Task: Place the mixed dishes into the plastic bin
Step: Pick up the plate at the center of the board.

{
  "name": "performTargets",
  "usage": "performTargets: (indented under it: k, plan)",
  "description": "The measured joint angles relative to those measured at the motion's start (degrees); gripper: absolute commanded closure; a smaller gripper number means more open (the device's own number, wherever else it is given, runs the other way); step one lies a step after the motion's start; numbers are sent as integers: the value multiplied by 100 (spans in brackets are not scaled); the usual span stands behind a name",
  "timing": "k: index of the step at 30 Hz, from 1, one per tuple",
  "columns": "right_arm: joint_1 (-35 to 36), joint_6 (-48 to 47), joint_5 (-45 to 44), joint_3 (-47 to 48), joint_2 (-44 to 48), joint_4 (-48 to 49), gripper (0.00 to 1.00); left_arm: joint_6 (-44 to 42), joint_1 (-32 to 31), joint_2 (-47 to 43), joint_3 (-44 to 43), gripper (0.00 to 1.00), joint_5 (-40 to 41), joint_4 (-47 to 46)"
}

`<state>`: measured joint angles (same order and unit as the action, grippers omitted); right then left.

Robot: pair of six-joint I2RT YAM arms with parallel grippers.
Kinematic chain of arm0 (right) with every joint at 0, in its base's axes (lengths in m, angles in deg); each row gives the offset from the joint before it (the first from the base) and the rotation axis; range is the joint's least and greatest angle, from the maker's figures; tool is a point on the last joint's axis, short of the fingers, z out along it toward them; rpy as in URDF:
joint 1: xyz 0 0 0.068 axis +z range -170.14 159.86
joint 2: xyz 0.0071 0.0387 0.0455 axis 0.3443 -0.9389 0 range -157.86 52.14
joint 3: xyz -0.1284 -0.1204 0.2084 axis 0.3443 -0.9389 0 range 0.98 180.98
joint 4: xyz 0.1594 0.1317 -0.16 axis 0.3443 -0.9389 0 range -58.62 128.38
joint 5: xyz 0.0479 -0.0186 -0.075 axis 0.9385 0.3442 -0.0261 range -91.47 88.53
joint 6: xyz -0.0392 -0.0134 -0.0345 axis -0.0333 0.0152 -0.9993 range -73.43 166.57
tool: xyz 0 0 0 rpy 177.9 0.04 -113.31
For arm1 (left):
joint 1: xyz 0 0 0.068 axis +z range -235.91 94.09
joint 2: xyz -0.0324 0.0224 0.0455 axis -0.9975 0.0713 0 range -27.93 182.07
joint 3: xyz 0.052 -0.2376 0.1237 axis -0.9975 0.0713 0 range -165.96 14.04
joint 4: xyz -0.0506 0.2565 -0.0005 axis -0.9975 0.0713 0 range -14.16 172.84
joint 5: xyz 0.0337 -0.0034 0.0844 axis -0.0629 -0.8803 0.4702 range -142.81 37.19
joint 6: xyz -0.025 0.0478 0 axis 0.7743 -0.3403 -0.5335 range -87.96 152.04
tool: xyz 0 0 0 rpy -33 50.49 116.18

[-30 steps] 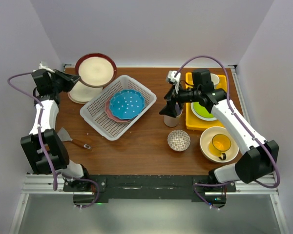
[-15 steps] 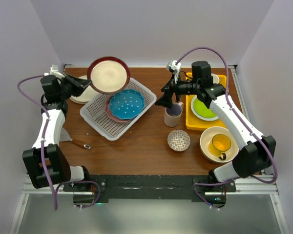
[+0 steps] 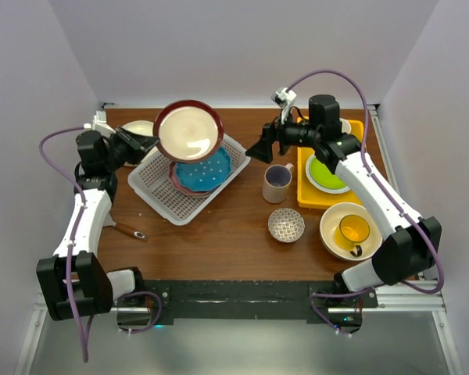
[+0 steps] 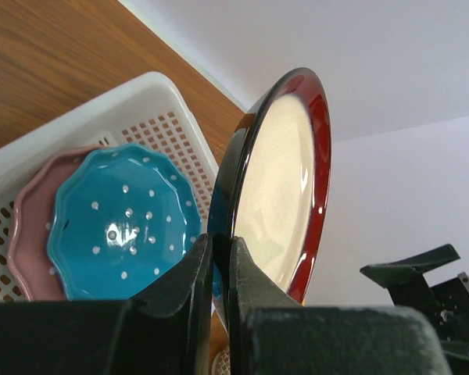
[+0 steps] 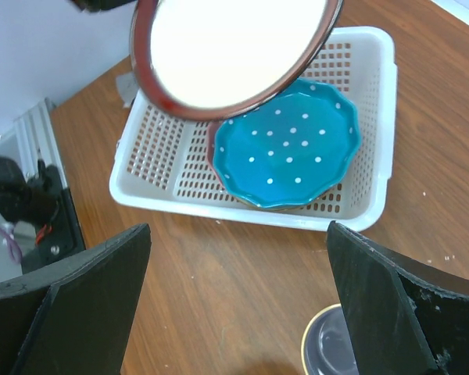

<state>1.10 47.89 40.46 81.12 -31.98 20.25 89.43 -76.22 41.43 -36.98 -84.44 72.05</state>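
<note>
My left gripper (image 3: 150, 142) is shut on the left rim of a cream plate with a dark red rim (image 3: 189, 130). It holds that plate tilted in the air above the white plastic bin (image 3: 158, 187). In the left wrist view the jaws (image 4: 221, 241) pinch the plate's edge (image 4: 285, 180). Inside the bin a blue dotted plate (image 3: 203, 168) lies on a pink plate (image 3: 174, 178). My right gripper (image 3: 259, 148) hangs open and empty above the table, just behind the beige mug (image 3: 277, 182). Its wrist view shows the held plate (image 5: 230, 47), the blue plate (image 5: 289, 148) and the bin (image 5: 371, 78).
A cream plate (image 3: 139, 127) lies at the back left. A small patterned bowl (image 3: 286, 225) and a large cream bowl (image 3: 334, 220) holding a yellow mug (image 3: 353, 231) stand front right. A yellow tray (image 3: 306, 195) carries a green dish (image 3: 324, 173). A spatula (image 3: 119, 225) lies left.
The left arm carried the red-rimmed plate rightward from the back left corner to over the bin. The right gripper rose from high above the beige mug and drew back, still open.
</note>
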Motion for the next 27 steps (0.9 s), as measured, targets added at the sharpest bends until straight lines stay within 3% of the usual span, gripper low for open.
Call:
performTargets:
  k: [13,23,27]
  plan:
    - [-11,1578,-1137,-240,4,461,2,61,-439,-496,385,100,31,-50]
    - [-15,2859,-1213,-457,-339,1051,2,101,-1029,-651,693,100,212,-155]
    - [37,3023,-1224,-474,-588,1051,8,162,-1270,-654,702,100,334,-173]
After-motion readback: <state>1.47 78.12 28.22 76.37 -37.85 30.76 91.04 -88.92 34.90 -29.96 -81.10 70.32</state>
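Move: The left hand still holds the maroon-rimmed plate by its left edge. The bin's middle lies roughly 7 cm to this hand's right, 4 cm back and 20 cm down, and the blue plate in it about 12 cm right and 2 cm back. From the right hand the held plate's middle is some 22 cm left, 2 cm ahead and slightly lower. The grey mug stands about 7 cm right and 3 cm back, 18 cm below the right hand. Keeping its pinch on the maroon-rimmed plate, the left hand carries it about 8 cm right and 4 cm back, nearly level, over the bin and towards the right hand, swinging slightly clockwise. The right hand, fingers staying wide open, goes about 4 cm forward towards the plate's right rim, then also sinks about 4 cm, turning clockwise and tipping its fingers down over 20 degrees; no touch can be made out. ##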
